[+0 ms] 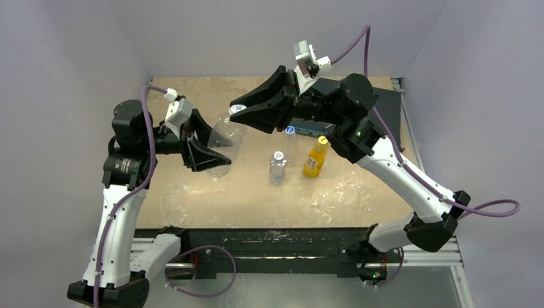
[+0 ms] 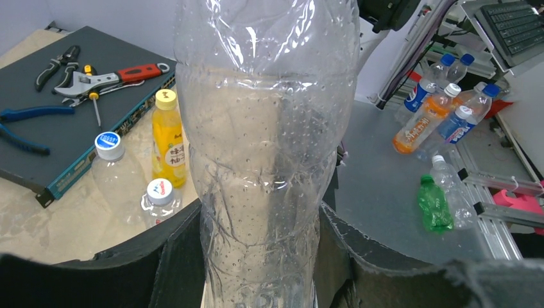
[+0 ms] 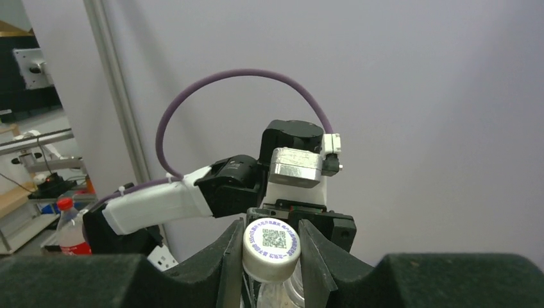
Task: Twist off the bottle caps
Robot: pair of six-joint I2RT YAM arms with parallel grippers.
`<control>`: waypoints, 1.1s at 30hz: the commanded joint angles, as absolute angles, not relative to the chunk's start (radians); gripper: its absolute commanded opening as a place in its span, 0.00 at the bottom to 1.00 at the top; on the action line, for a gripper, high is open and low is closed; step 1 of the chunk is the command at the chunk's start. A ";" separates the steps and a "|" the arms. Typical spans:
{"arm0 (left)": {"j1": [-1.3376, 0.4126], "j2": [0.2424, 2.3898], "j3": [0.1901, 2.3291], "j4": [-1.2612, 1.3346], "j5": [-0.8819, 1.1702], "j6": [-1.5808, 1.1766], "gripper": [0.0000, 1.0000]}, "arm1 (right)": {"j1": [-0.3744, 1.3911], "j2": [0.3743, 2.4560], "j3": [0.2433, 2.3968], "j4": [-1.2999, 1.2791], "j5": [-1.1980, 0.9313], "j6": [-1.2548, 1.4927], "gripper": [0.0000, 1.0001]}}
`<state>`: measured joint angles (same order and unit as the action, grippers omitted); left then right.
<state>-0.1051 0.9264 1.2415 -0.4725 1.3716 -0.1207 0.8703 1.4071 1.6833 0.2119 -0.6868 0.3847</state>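
A large clear bottle (image 1: 226, 138) is held tilted above the table, and my left gripper (image 1: 212, 144) is shut on its body (image 2: 263, 147). Its white cap (image 3: 272, 240), printed with a square code, sits between the fingers of my right gripper (image 3: 272, 249), which is shut on it (image 1: 238, 108). Three bottles stand upright on the table. One is clear with a blue-topped cap (image 1: 290, 130). Another is clear with a white cap (image 1: 278, 156). The third holds orange-yellow liquid (image 1: 314, 162) and has a yellow cap (image 1: 323, 140).
A dark flat box (image 2: 70, 109) with pliers and a wrench on it lies at the table's back right (image 1: 385, 96). Beyond the table, the left wrist view shows several loose bottles (image 2: 436, 115) and a green one (image 2: 435, 205) on a grey surface.
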 commanded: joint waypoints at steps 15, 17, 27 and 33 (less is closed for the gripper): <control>-0.102 0.858 1.255 -0.518 1.315 -0.005 0.03 | 0.475 1.262 1.504 -0.299 0.212 0.530 0.00; -0.101 0.855 1.256 -0.517 1.308 -0.005 0.03 | 0.423 1.199 1.354 -0.320 0.255 0.597 0.01; -0.101 0.866 1.272 -0.515 1.282 0.023 0.03 | 0.340 1.096 0.928 -0.388 0.481 0.821 0.01; -0.101 0.874 1.273 -0.513 1.275 0.032 0.03 | 0.330 1.161 0.849 -0.354 0.562 0.884 0.02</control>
<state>-0.1051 0.8703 1.2419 -0.5209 1.2789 -0.0010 0.3378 1.1358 0.8791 -0.3946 0.4454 0.7944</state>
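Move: From the right hand, which already pinches the white cap at the held bottle's mouth, the orange juice bottle it heads towards stands about 20 cm ahead, 26 cm right and 56 cm below. At that level, the blue-capped bottle is some 25 cm ahead and 14 cm right, the small bottle 17 cm ahead and 9 cm right. The held bottle's middle lies 10 cm beneath, 3 cm left, level fore-and-aft. From the left hand, the juice bottle is 20 cm ahead, 29 cm right, 41 cm below. Carrying the pinched white cap away from the bottle's mouth, the right hand first sweeps forward and right, then plunges down and farther right towards the orange juice bottle, about 38 cm down, 31 cm right and 18 cm forward overall, slowing at the end. Its wrist swings clockwise from pointing left to pointing forward and down. The left hand stays put, still gripping the bottle. ##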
